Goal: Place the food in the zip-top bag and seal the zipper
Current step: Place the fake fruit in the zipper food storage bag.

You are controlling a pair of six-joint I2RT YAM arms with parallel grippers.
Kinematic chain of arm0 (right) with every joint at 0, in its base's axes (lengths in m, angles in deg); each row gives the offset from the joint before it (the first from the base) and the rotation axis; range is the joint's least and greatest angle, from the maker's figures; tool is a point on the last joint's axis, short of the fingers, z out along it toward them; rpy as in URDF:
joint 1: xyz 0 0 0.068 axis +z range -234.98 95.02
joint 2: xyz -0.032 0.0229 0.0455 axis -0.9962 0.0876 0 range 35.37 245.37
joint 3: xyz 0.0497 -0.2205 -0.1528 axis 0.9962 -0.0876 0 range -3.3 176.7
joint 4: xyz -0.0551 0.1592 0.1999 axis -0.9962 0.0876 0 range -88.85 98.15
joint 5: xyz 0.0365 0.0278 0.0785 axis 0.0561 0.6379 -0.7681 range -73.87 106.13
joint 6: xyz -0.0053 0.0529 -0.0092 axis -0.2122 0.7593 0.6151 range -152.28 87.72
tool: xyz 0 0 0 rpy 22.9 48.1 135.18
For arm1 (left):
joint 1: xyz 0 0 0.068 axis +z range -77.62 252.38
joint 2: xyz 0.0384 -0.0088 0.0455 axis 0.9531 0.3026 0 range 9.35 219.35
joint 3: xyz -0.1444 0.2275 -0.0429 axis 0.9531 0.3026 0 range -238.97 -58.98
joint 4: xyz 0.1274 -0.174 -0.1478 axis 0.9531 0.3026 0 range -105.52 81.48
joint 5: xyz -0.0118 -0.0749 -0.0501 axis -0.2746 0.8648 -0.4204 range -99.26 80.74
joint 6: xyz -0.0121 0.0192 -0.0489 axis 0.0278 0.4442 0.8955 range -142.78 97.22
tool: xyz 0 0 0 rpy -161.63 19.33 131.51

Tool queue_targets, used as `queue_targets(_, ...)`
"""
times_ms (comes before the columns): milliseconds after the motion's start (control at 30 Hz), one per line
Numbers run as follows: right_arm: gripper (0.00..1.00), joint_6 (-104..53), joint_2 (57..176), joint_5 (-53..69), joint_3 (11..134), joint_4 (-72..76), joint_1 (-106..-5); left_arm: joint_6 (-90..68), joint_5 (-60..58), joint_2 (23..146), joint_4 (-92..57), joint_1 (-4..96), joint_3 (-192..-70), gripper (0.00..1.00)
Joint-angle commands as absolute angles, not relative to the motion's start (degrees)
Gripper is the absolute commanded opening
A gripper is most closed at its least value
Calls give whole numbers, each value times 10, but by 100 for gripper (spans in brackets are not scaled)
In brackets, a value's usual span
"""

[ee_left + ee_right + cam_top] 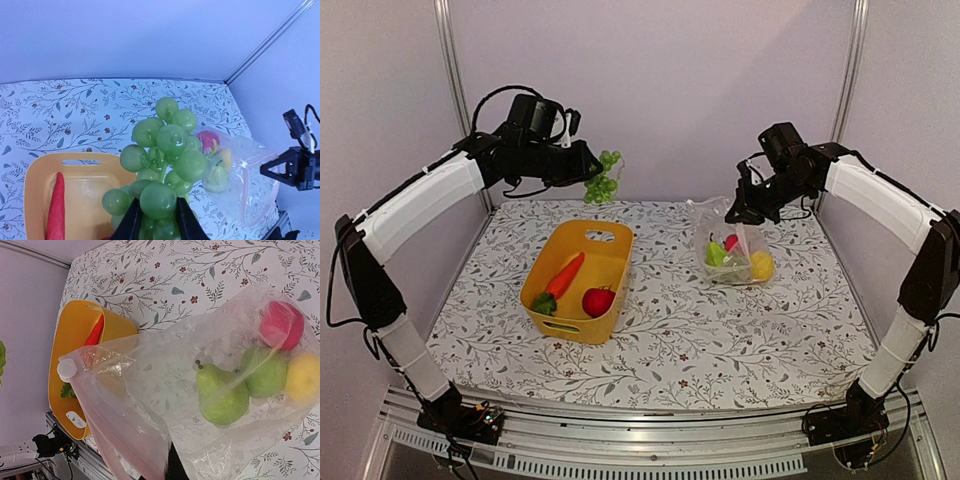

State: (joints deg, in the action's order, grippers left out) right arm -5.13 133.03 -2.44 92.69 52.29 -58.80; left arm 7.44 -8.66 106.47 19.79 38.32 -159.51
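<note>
My left gripper is shut on a green grape bunch and holds it high above the table's back, left of the bag; in the left wrist view the grapes sit between my fingertips. My right gripper is shut on the upper edge of the clear zip-top bag, holding its mouth up and open. The bag holds a green pear, a green apple, a red piece and a yellow piece. Its pinkish zipper strip carries a white slider.
A yellow basket stands left of centre with an orange carrot and a red round fruit inside. The cage posts and back wall close in behind both arms.
</note>
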Motion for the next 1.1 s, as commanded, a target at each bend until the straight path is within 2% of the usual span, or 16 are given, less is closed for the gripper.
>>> queue_targets(0,0,-49,1347,-25,951,531,-567,83,-36,1042,114,361,-1593,19)
queue_targets(433,0,-16,1395,-60,1045,536,-538,89,132,1116,-87,273,-1586,20)
queue_targets(700,0,-15,1399,-48,1089,559,-538,60,100,1151,-98,250,-1564,22)
queue_targets(800,0,-12,1395,-52,1089,558,-538,54,92,1162,-91,247,-1560,28)
queue_targets(967,0,-3,1391,-55,1089,555,-538,47,37,1185,-40,245,-1589,59)
queue_targets(1067,0,1,1385,-51,1087,554,-538,39,-5,1188,-22,245,-1615,70)
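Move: The left hand holds the grapes; the open mouth of the zip-top bag lies some 25 cm to its right, about 5 cm back and 9 cm lower. The yellow basket is below it, about 5 cm back, 5 cm left and 27 cm down. The pear in the bag lies about 26 cm right, level ahead, 28 cm down. From the right hand, which keeps the bag rim pinched, the grapes are about 26 cm left, 5 cm ahead and 6 cm higher. Left arcs 17 cm right into the bag mouth, opening to release the grapes; right carries the rim 5 cm left, up. ##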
